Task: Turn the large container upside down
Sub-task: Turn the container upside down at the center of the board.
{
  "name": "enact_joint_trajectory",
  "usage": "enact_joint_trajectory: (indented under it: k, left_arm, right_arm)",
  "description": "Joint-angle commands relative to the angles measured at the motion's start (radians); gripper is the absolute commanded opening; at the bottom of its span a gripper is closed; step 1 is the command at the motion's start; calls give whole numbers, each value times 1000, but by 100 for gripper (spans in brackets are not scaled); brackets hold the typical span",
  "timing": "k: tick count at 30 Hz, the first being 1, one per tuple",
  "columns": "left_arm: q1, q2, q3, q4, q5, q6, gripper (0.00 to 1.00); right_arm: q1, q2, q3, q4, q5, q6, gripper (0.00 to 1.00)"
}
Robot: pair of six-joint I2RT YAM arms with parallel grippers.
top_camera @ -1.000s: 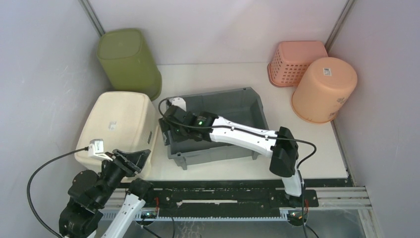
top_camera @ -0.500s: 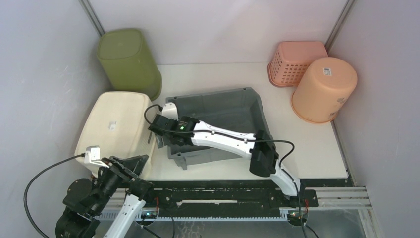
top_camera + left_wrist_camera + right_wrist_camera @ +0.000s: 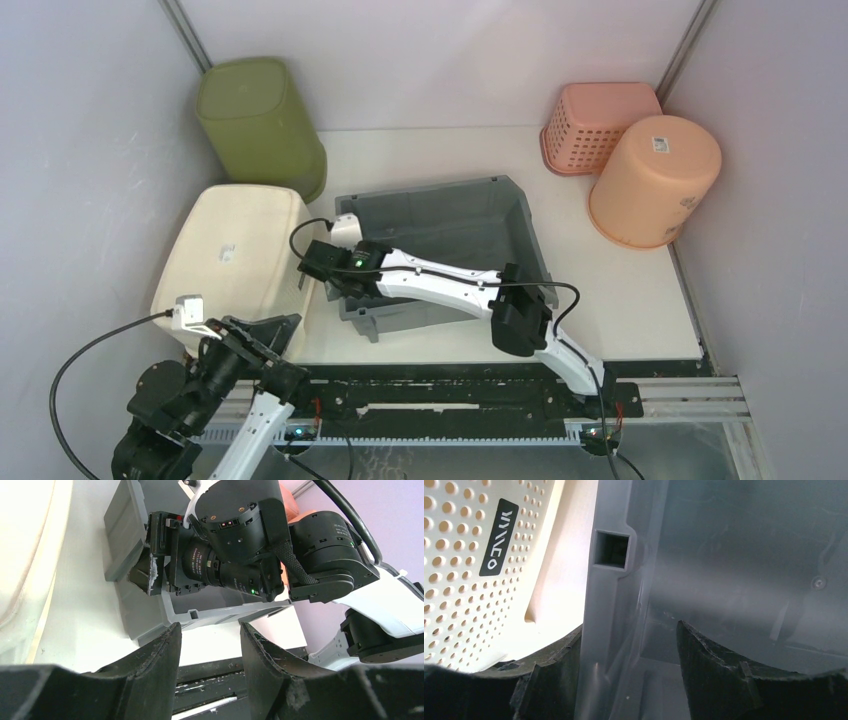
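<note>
The large grey container (image 3: pixel 480 215) stands open side up in the middle of the table. My right gripper (image 3: pixel 322 272) straddles its left wall near the front left corner. In the right wrist view, that wall (image 3: pixel 611 595) runs between the fingers of my right gripper (image 3: pixel 629 645). The outer finger lies against the wall and the inner one stands a gap off it, so the jaws are open. My left gripper (image 3: pixel 210 650) hangs open and empty near the table's front left (image 3: pixel 272 328). It looks towards the container's corner (image 3: pixel 125 535).
An upturned cream perforated basket (image 3: pixel 235 250) sits close beside the container's left wall. A green bin (image 3: pixel 258 120) stands at the back left. A pink basket (image 3: pixel 600 125) and an orange bucket (image 3: pixel 655 180) are at the back right.
My right gripper has come down onto the container's left wall, and its jaws have narrowed around it. The left arm has drawn back slightly towards its base.
</note>
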Motion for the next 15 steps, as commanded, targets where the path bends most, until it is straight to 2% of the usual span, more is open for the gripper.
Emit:
enact_joint_trajectory:
  k: [1,10,15]
  left_arm:
    - [5,-15,28,9,23,11,52]
    - [6,-13,22,6,24,11,52]
    - [5,-14,20,6,24,10,52]
  right_arm:
    - [-13,-1,23,17,26,5,69]
    - [-13,3,21,40,0,-7,59]
    - [-16,-5,6,58,-21,-16,38]
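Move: The large grey container's left rim already stands between the right hand's open fingers, about 1 cm left of their midpoint and level fore and aft. The upturned cream container's middle is some 16 cm left and 3 cm farther out, a few centimetres lower; the green container's is roughly 11 cm left and 22 cm ahead. From the waiting left hand, the rim is about 14 cm ahead, 3 cm right and 17 cm below. The right hand eases about 1 cm left, its fingers closing by about a third to pinch the grey container's left rim. ##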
